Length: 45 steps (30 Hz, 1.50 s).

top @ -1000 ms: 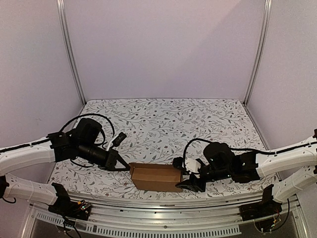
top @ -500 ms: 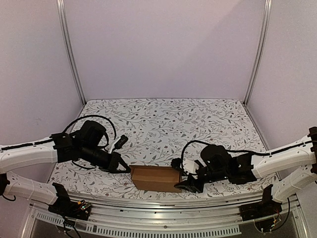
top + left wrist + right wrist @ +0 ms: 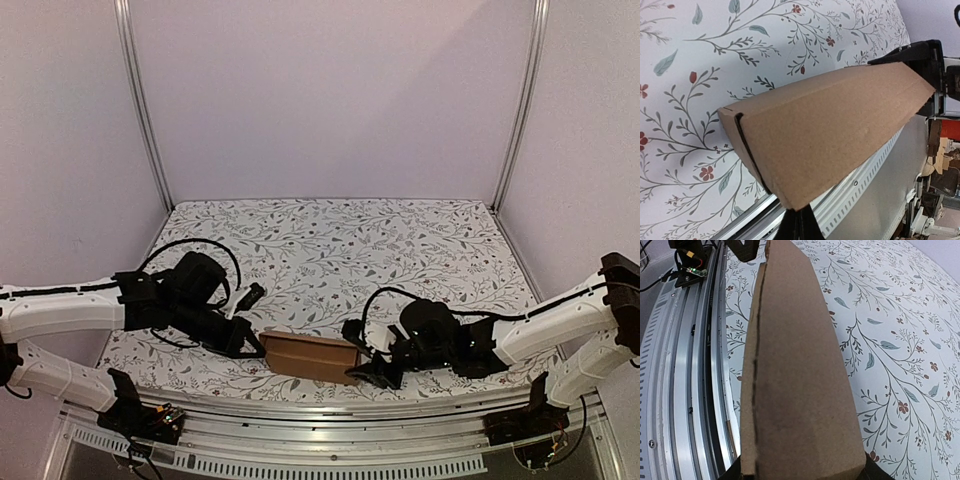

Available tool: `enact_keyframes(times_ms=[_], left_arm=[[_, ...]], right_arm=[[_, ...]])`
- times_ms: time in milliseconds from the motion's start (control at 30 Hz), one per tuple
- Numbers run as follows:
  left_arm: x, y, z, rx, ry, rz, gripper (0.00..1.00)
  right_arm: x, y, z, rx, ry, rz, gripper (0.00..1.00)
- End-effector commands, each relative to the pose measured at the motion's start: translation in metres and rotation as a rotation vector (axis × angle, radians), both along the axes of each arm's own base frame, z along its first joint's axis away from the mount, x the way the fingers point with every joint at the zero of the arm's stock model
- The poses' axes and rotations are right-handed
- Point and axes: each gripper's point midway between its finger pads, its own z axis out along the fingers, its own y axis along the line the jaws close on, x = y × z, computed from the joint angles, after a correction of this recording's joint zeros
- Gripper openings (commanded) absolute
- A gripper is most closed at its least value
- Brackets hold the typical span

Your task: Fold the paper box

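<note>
The paper box (image 3: 310,356) is a closed, oblong brown carton lying on the floral cloth near the table's front edge. In the top view my left gripper (image 3: 258,347) is at its left end and my right gripper (image 3: 368,372) at its right end. In the left wrist view the paper box (image 3: 830,130) fills the middle, and my left gripper (image 3: 798,217) is shut, its tips just under the near lower corner. From the right wrist camera the paper box (image 3: 795,380) runs away from me, and my right gripper (image 3: 802,472) has a finger on each side of its near end.
A slotted aluminium rail (image 3: 320,408) runs along the front edge right beside the box, also seen as the rail (image 3: 865,182) and the rail (image 3: 685,390). Floral cloth (image 3: 340,250) stretches behind the box to the enclosure walls.
Both arms have sunk lower and drawn in a little. The right gripper has moved left with the box's end, and the box now looks shorter and slightly turned.
</note>
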Motion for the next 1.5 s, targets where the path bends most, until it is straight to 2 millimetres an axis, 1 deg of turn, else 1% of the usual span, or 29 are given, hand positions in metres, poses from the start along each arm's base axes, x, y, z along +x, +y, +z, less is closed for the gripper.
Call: enact_keyframes(times_ms=[0, 133, 300, 367, 467, 533, 633, 767, 833, 867, 900, 933, 1033, 1100, 1167, 1267, 1367, 1467], left_arm=[[-0.010, -0.005, -0.003, 0.013, 0.000, -0.044, 0.00], [-0.008, -0.007, 0.001, 0.012, -0.011, -0.046, 0.00], [-0.005, -0.008, 0.008, 0.016, -0.024, -0.047, 0.00], [-0.004, -0.005, 0.012, 0.034, -0.036, -0.042, 0.00], [0.000, 0.004, 0.016, 0.086, -0.062, -0.026, 0.01], [0.001, 0.008, 0.022, 0.097, -0.079, -0.018, 0.07], [0.001, 0.013, 0.030, 0.102, -0.096, -0.008, 0.15], [0.005, 0.021, 0.031, 0.131, -0.125, 0.014, 0.31], [0.008, 0.021, 0.030, 0.137, -0.141, 0.021, 0.35], [0.010, 0.020, 0.030, 0.136, -0.148, 0.024, 0.36], [0.012, 0.019, 0.030, 0.131, -0.157, 0.023, 0.39], [0.013, 0.016, 0.032, 0.121, -0.166, 0.019, 0.42], [0.016, 0.011, 0.028, 0.105, -0.181, 0.002, 0.50], [0.018, 0.008, 0.023, 0.112, -0.181, -0.004, 0.53], [0.019, 0.004, 0.020, 0.113, -0.173, -0.010, 0.53], [0.019, -0.003, 0.015, 0.099, -0.152, -0.019, 0.53], [0.024, 0.001, 0.006, 0.136, -0.154, 0.006, 0.53], [0.031, 0.004, 0.004, 0.158, -0.176, 0.038, 0.52]], right_arm=[[0.011, 0.002, 0.006, 0.042, -0.035, -0.039, 0.46], [0.012, 0.002, 0.008, 0.048, -0.037, -0.042, 0.52], [0.011, 0.002, 0.010, 0.051, -0.036, -0.037, 0.61], [0.009, 0.001, 0.009, 0.046, -0.034, -0.031, 0.66], [0.010, 0.000, 0.006, 0.034, -0.034, -0.032, 0.72], [0.010, 0.000, 0.006, 0.029, -0.035, -0.030, 0.75], [0.011, -0.003, 0.010, 0.021, -0.047, -0.036, 0.78], [0.012, -0.009, 0.020, -0.003, -0.060, -0.044, 0.82], [0.012, -0.012, 0.032, 0.004, -0.071, -0.051, 0.85], [0.012, -0.013, 0.036, 0.001, -0.070, -0.052, 0.89], [0.011, -0.015, 0.045, 0.013, -0.075, -0.053, 0.96], [0.015, -0.018, 0.049, 0.006, -0.087, -0.079, 0.98], [0.015, -0.025, 0.068, 0.015, -0.086, -0.102, 0.99], [0.015, -0.030, 0.074, 0.002, -0.075, -0.117, 0.99], [0.017, -0.035, 0.081, -0.005, -0.070, -0.143, 0.99], [0.018, -0.040, 0.086, -0.005, -0.057, -0.173, 0.99], [0.021, -0.046, 0.090, -0.003, -0.058, -0.208, 0.98], [0.020, -0.048, 0.092, 0.015, -0.019, -0.241, 0.97]])
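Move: The box runs sideways between the two hands, its right end still in the right hand's grip. Its middle lies roughly 10 cm to the right of the left hand, level fore and aft and about 3 cm lower; from the right hand it is some 10 cm to the left, level fore and aft and about 1 cm lower. The table's metal rail passes about 8 cm straight back of the box's middle, a little lower. The box's right end is let go: the right fingers, half open around it, edge about 1 cm forward, spread wide, then lift away some 9 cm, drifting 4 cm right. At its left end the shut left fingers come free, rise about 3 cm while opening halfway, then sink again beside that end, ending a little farther forward. ##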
